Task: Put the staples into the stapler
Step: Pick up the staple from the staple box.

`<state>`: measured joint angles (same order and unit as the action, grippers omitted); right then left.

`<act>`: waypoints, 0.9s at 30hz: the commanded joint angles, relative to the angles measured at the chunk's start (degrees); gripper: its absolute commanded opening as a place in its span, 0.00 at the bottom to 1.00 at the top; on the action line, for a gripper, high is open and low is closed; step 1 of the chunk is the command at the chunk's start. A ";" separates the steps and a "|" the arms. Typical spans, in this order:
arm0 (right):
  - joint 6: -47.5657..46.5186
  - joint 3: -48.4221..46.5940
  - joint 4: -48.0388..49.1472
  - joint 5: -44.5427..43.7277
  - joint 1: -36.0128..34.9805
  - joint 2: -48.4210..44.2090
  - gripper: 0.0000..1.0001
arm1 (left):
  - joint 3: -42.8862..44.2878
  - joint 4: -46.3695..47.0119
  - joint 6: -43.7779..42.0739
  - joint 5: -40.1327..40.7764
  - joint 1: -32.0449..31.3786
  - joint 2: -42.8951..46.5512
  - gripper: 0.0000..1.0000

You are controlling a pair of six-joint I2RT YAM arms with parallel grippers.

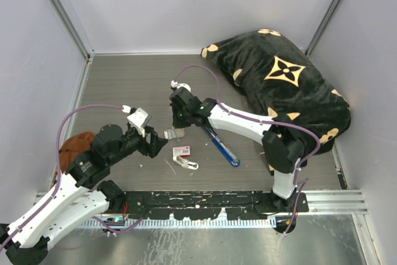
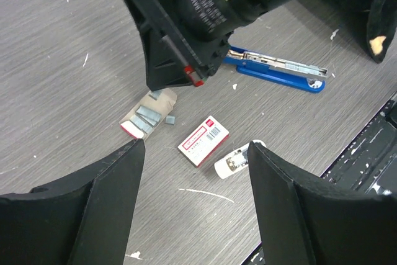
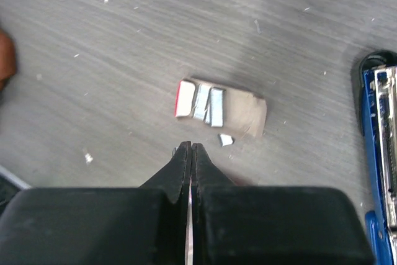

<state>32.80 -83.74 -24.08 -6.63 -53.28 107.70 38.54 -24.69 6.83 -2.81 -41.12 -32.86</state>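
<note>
The blue stapler (image 1: 222,145) (image 2: 279,69) (image 3: 379,153) lies opened flat on the table, its silver channel facing up. Left of it, several silvery staples (image 2: 149,116) (image 3: 208,103) rest on a small torn cardboard tray, with one short piece loose beside them. My right gripper (image 3: 191,146) (image 1: 175,130) hangs just above and short of that tray, jaws pressed shut. A tiny silvery speck shows at its tip, and I cannot tell whether anything is pinched. My left gripper (image 2: 195,144) (image 1: 158,144) is open, hovering nearby with nothing between its fingers.
A red-and-white cardboard box (image 2: 203,140) (image 1: 181,151) and a small white oblong piece (image 2: 232,162) (image 1: 188,164) lie near the front. A black patterned cushion (image 1: 285,85) fills the back right. A brown object (image 1: 75,144) sits at the left wall. A black rail (image 1: 205,200) runs along the near edge.
</note>
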 commanded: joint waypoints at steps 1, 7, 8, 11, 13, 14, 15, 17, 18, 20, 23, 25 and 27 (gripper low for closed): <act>1.98 2.41 1.57 9.91 1.80 -9.09 0.01 | -0.02 5.86 -3.49 -4.42 0.25 4.00 0.71; 4.03 5.95 -7.95 23.21 4.84 -19.63 0.01 | -2.21 10.88 -17.21 -20.46 0.20 9.33 0.70; 4.19 6.52 -9.76 25.05 5.36 -21.09 0.01 | -2.24 10.96 -19.89 -21.23 0.17 9.95 0.68; 5.50 8.13 -14.21 30.46 6.87 -25.08 0.01 | -1.83 10.96 -27.38 -24.17 0.07 10.08 0.62; 6.80 8.84 -15.90 34.05 7.03 -26.91 0.01 | -1.53 11.65 -29.89 -25.79 -0.81 9.53 0.59; 7.58 9.15 -16.44 36.04 7.04 -27.46 0.01 | -1.31 11.88 -30.69 -25.84 -1.83 8.98 0.57; 8.39 9.56 -16.74 38.00 7.05 -27.95 0.01 | -0.98 12.08 -31.60 -25.88 -3.12 8.43 0.56; 9.69 10.29 -17.09 40.95 7.02 -28.37 0.01 | -0.40 12.04 -33.75 -25.23 -6.19 6.70 0.53; 10.08 10.66 -17.21 42.09 7.03 -28.39 0.00 | -0.18 12.09 -34.99 -24.64 -7.75 5.88 0.52; 10.50 11.49 -17.59 44.32 7.00 -28.14 0.01 | 0.29 12.08 -37.70 -22.76 -11.03 4.16 0.50; 11.07 12.55 -17.76 47.32 6.97 -27.50 0.01 | 0.81 11.53 -42.24 -19.40 -16.28 1.84 0.49; 11.48 13.06 -17.61 48.97 7.00 -27.00 0.01 | 1.63 10.21 -45.15 -17.14 -19.58 -0.34 0.48; 11.88 13.04 -17.59 50.27 7.02 -26.49 0.01 | 2.10 9.34 -47.45 -14.10 -22.58 -1.83 0.47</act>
<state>42.89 -70.48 -42.13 37.39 -46.13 80.68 36.99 -16.51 -32.80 -22.63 -58.96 -32.36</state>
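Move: The held staple strip in the right fingertips lies about 9 cm ahead of the left hand, 4 cm right and 11 cm lower; the left fingers lie the reverse way from the right hand. From the right hand, the open staple box is just 1 cm ahead, the red-white box 6 cm back and 2 cm right, and the white stapler 12 cm back and 4 cm right, all some 9 cm below. Still pinching the staple, right retreats 16 cm, rising; left draws back-right, turning clockwise, half-closing, and the hands converge. ##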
